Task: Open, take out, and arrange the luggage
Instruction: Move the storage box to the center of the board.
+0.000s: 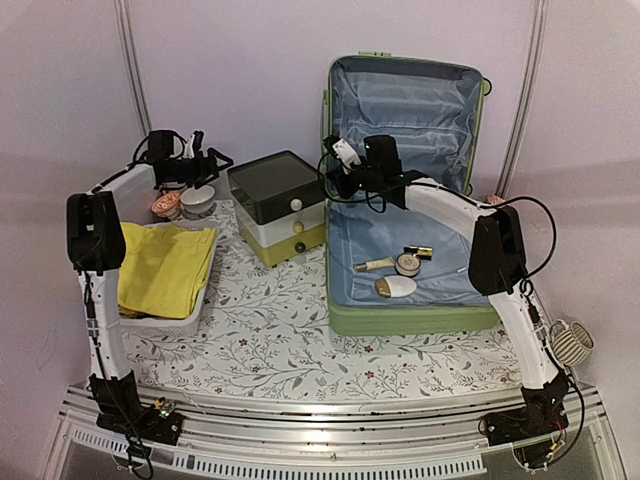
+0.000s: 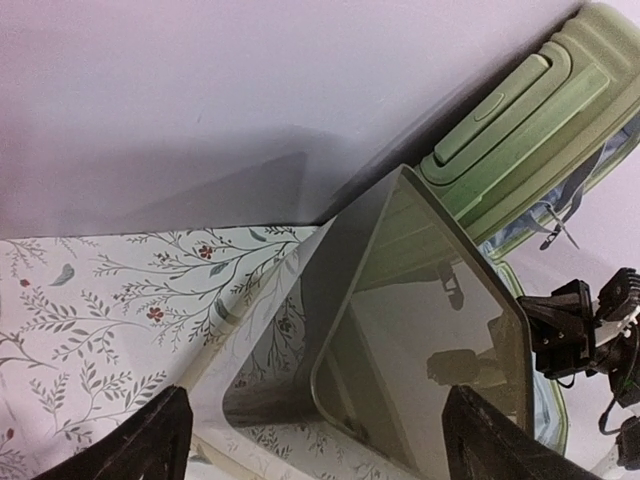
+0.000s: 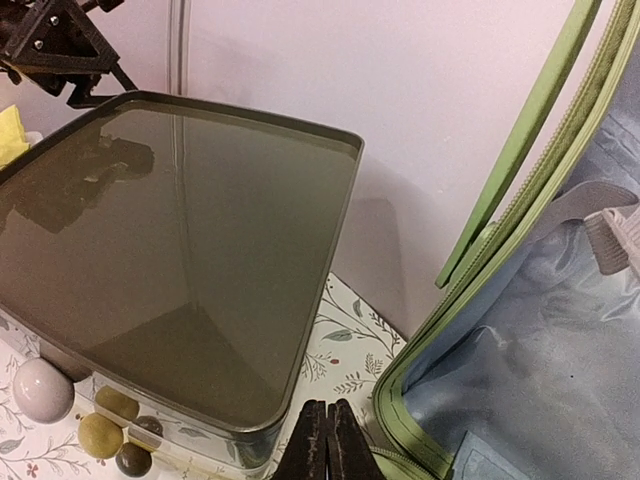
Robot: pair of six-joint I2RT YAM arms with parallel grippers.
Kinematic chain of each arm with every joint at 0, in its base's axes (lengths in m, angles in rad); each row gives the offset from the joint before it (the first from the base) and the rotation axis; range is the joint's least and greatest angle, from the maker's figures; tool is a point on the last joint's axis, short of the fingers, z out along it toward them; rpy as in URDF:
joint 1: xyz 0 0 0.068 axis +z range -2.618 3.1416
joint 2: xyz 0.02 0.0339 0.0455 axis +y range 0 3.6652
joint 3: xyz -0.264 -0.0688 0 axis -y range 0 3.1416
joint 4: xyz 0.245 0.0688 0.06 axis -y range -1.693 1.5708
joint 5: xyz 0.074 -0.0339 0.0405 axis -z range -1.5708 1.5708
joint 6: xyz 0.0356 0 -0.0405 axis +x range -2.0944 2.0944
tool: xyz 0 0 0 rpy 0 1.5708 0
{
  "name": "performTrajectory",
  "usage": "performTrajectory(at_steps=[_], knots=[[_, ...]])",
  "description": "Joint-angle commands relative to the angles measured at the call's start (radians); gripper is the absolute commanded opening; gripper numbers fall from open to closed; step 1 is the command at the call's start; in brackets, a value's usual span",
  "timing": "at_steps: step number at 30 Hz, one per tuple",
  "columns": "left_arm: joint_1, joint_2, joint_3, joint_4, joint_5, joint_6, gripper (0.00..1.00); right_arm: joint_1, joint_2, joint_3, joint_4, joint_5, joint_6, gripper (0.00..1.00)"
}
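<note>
The luggage (image 1: pixel 400 318), a light-green suitcase, lies open at the right with its lid upright against the wall and the pale blue lining showing. In its base lie a gold-and-black tube (image 1: pixel 418 252), a round compact (image 1: pixel 407 264) and a cream oval piece (image 1: pixel 396 288). My right gripper (image 1: pixel 333 188) is shut and empty, over the gap between the suitcase's green rim (image 3: pixel 400 400) and the drawer box (image 3: pixel 170 250). My left gripper (image 1: pixel 218 163) hovers at the back left, open and empty, its fingers (image 2: pixel 160 440) facing the drawer box (image 2: pixel 430 330) and the ribbed shell (image 2: pixel 520 130).
The dark-lidded white-and-yellow drawer box (image 1: pixel 275 185) stands between the arms. A white basket (image 1: pixel 160 322) holds a yellow cloth (image 1: pixel 165 265) at the left. Two small bowls (image 1: pixel 197 200) stand behind it. A white coiled object (image 1: pixel 570 342) hangs off the right edge.
</note>
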Motion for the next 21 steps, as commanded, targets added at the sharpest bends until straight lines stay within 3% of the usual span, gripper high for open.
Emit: performTrajectory(at_steps=[1, 12, 21], knots=[[0.008, 0.073, 0.075, 0.035, 0.049, -0.031, 0.88, -0.014, 0.026, 0.01, 0.069, -0.006, -0.004, 0.02], [-0.021, 0.209, 0.212, 0.055, 0.17, -0.061, 0.83, -0.015, 0.111, 0.07, 0.153, -0.066, -0.012, 0.02], [-0.033, 0.276, 0.268, 0.042, 0.211, -0.056, 0.63, -0.013, 0.101, 0.066, 0.118, -0.183, -0.022, 0.02]])
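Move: The storage box's middle is about 12 cm to the left hand's right and 2 cm nearer the base, some 10 cm lower. The white bowl is about 11 cm left of this hand and 3 cm farther out, and the yellow cloth about 13 cm left and 21 cm back. From the right hand, the box's middle lies roughly 12 cm left, 1 cm farther out and 10 cm lower, with the suitcase's lower shell about 24 cm right and 12 cm back. Forward first, then rightward and down, about 5 cm in all, the left hand brings its open fingers around the storage box's left corner, turning some 10 degrees clockwise and closing partway late on. The right hand, fingers still shut, sinks about 3 cm beside the box's right corner, easing slightly left and forward. ##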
